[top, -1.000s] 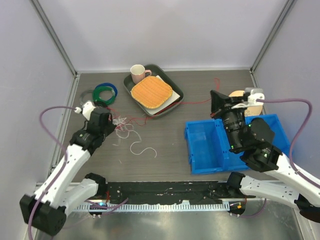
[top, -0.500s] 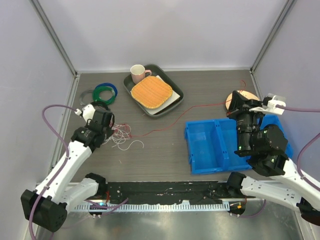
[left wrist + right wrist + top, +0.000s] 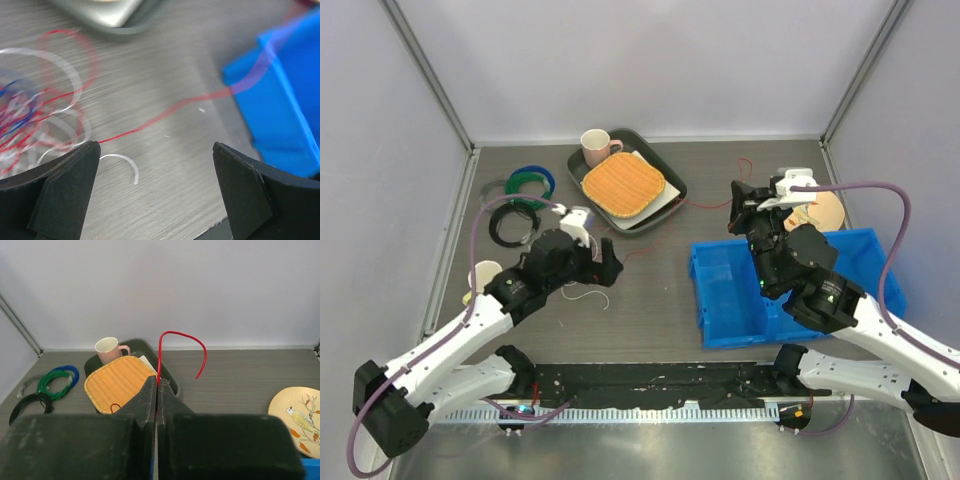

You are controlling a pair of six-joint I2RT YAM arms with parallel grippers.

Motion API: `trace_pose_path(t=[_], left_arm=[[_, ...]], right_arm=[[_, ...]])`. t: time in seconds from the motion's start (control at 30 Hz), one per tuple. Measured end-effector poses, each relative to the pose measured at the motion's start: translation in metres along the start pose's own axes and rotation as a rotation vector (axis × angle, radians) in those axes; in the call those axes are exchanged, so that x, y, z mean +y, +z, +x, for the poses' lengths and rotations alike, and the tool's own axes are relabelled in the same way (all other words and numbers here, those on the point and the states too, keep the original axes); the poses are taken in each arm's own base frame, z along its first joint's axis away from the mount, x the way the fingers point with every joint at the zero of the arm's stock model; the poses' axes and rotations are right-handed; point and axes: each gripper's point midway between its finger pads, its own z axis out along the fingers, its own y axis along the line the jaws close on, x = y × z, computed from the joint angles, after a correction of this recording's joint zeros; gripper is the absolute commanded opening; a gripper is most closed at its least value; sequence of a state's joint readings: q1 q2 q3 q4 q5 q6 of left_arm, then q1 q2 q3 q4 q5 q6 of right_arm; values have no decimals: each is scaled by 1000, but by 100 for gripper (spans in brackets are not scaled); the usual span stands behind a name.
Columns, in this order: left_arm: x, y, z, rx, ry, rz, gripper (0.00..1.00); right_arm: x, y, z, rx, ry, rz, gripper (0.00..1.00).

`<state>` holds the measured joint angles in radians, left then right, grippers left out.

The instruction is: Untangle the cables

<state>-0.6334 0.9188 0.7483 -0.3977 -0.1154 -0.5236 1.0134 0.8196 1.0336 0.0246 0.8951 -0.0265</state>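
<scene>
The cables lie as a tangle of white, red and blue strands point(image 3: 30, 107) at the left of the left wrist view; in the top view only a white strand point(image 3: 586, 294) shows by the left wrist. A red cable point(image 3: 165, 115) runs taut from the tangle toward the blue bin. My left gripper point(image 3: 155, 146) is open and empty, low over the table just right of the tangle; in the top view the left gripper point(image 3: 605, 270) is mid-table. My right gripper point(image 3: 157, 382) is shut on the red cable point(image 3: 180, 335), whose free end arcs above the tips. In the top view the right gripper point(image 3: 736, 205) is above the bin's far left corner.
A dark tray point(image 3: 672, 180) holds an orange woven mat point(image 3: 623, 183) and a pink mug point(image 3: 595, 147). A blue bin point(image 3: 725, 245) sits at the right, with a bird plate point(image 3: 828, 210) behind it. Green and blue coils point(image 3: 530, 183), a black coil point(image 3: 510, 224) and a cup point(image 3: 485, 272) are at the left.
My left arm swung right and nearer, off the tangle toward mid-table, uncovering the black coil and cup. My right gripper moved left with the red cable still held.
</scene>
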Motion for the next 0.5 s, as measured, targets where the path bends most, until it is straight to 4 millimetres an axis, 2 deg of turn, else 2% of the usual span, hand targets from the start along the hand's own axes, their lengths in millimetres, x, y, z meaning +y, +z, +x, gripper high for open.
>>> trace_pose_path(t=[0.1,0.17,0.33,0.5], left_arm=[[-39,2,14,-3,171,183,100],[-49,8,23,-10,259,236,100],[-31,40,34,13,368,137,100],[-6,78,62,144,434,-5,100]], right_arm=[[4,2,10,35,-18,-6,1],[3,0,12,47,-21,-6,1],[-3,-6,8,47,22,-5,1],[-12,-14,-2,30,79,2,1]])
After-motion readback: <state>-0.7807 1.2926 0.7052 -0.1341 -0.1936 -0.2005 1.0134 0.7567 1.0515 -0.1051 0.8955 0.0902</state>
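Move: From the left gripper, the red cable strand running up to the right gripper passes about 4 cm ahead, 5 cm to the right and 11 cm below. The tangle lies some 11 cm ahead, 13 cm left and 17 cm down; the white cable's loose end is almost straight underneath, roughly 1 cm ahead and 17 cm down. From the right gripper, that part of the strand is about 3 cm ahead, 23 cm left and 35 cm below. Swing the wide-open left gripper about 5 cm right, drawing back slightly and turning clockwise some 15 degrees, then lower it about 9 cm while edging forward, so its fingers come down around the red strand. Roll its left side up roughly 20 degrees on the way and leave the fingers open. Keep the shut right gripper's hold on the red cable, held up high. ##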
